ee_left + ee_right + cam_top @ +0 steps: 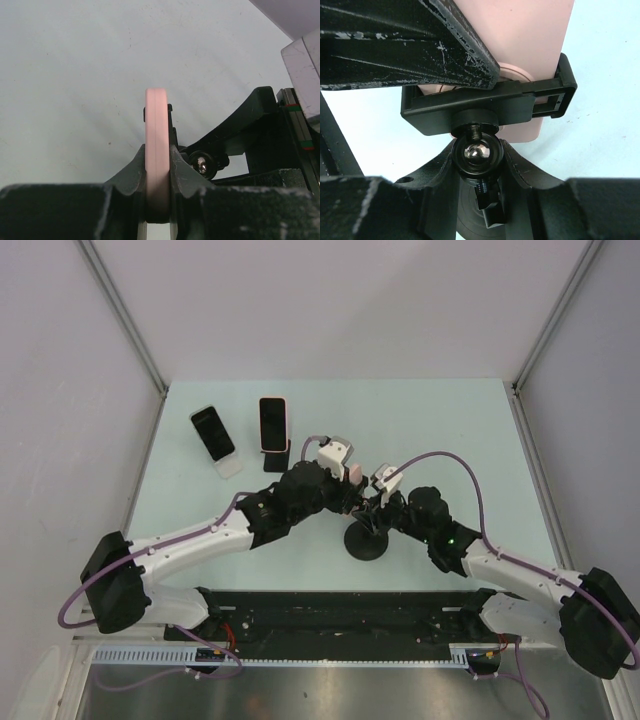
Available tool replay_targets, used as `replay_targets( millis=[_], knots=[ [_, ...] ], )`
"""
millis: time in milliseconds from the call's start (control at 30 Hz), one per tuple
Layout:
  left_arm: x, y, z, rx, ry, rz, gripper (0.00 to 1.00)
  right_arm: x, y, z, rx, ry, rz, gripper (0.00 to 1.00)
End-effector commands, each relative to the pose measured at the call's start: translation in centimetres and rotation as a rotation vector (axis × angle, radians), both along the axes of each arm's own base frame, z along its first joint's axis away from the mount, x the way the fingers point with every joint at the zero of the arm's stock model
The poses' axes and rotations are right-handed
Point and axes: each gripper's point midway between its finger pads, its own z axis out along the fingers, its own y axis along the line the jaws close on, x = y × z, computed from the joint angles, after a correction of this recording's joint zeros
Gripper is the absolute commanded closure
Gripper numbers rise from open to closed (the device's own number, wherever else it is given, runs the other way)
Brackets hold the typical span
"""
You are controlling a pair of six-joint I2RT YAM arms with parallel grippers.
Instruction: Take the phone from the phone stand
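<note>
The phone (157,120) has a pink case and shows edge-on in the left wrist view. My left gripper (158,157) is shut on it, one finger on each flat face. From the right wrist view, the phone's pink back (530,40) still sits in the black clamp (520,102) of the phone stand. My right gripper (476,156) is shut on the stand's ball joint (476,150) just below the clamp. From above, both grippers meet over the stand's round black base (367,542), left gripper (347,483) and right gripper (378,502). The phone (354,471) shows only as a pink sliver there.
Two other phones stand at the back left: a black one on a white stand (212,432) and a pink-cased one on a black stand (273,425). Grey walls enclose the pale green table (450,430) on three sides.
</note>
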Motion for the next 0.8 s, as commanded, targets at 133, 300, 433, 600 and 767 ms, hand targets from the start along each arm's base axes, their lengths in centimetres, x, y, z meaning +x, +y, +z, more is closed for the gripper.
replay_targets(
  millis=[133,300,433,600,767],
  knots=[
    [0.8,6.7,-1.5,0.208,0.046,0.141,1.00,4.8,-6.5,1.0,-0.058,-0.099,-0.310,1.00],
    [1.6,7.9,-1.1,0.213,0.035,0.174,1.00,4.1,-5.9,0.7,-0.076,-0.096,-0.249,1.00],
    [2.2,9.2,-0.9,0.226,0.025,0.210,1.00,3.9,-5.9,0.8,-0.077,-0.104,-0.238,1.00],
    [2.8,10.1,-0.8,0.261,0.002,0.250,1.00,3.2,-4.9,0.8,-0.061,-0.095,-0.172,1.00],
    [3.0,10.1,-0.5,0.273,-0.012,0.252,1.00,2.9,-4.4,0.3,-0.061,-0.080,-0.140,1.00]
  ],
)
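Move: My left hand already pinches the phone; the phone stand's clamp, still gripping it, lies about 3 cm to my right, 1 cm ahead and 3 cm lower. The stand's round base is some 4 cm right, 1 cm back and 14 cm below; the dark phone on its black stand is about 20 cm ahead, 15 cm left and 10 cm lower. From my right hand, holding the stand below its clamp, the phone lies roughly 3 cm ahead, 4 cm left and 3 cm above. I keep both grips and work the phone out of the clamp: my left hand first creeps only about 1 cm left, its wrist tipping slightly, then darts left away from the stand, some 8 cm in all, sinking 2 to 3 cm and rolling its left side up. My right hand, nearly still until then, springs about 4 cm right and a little forward with the stand. ##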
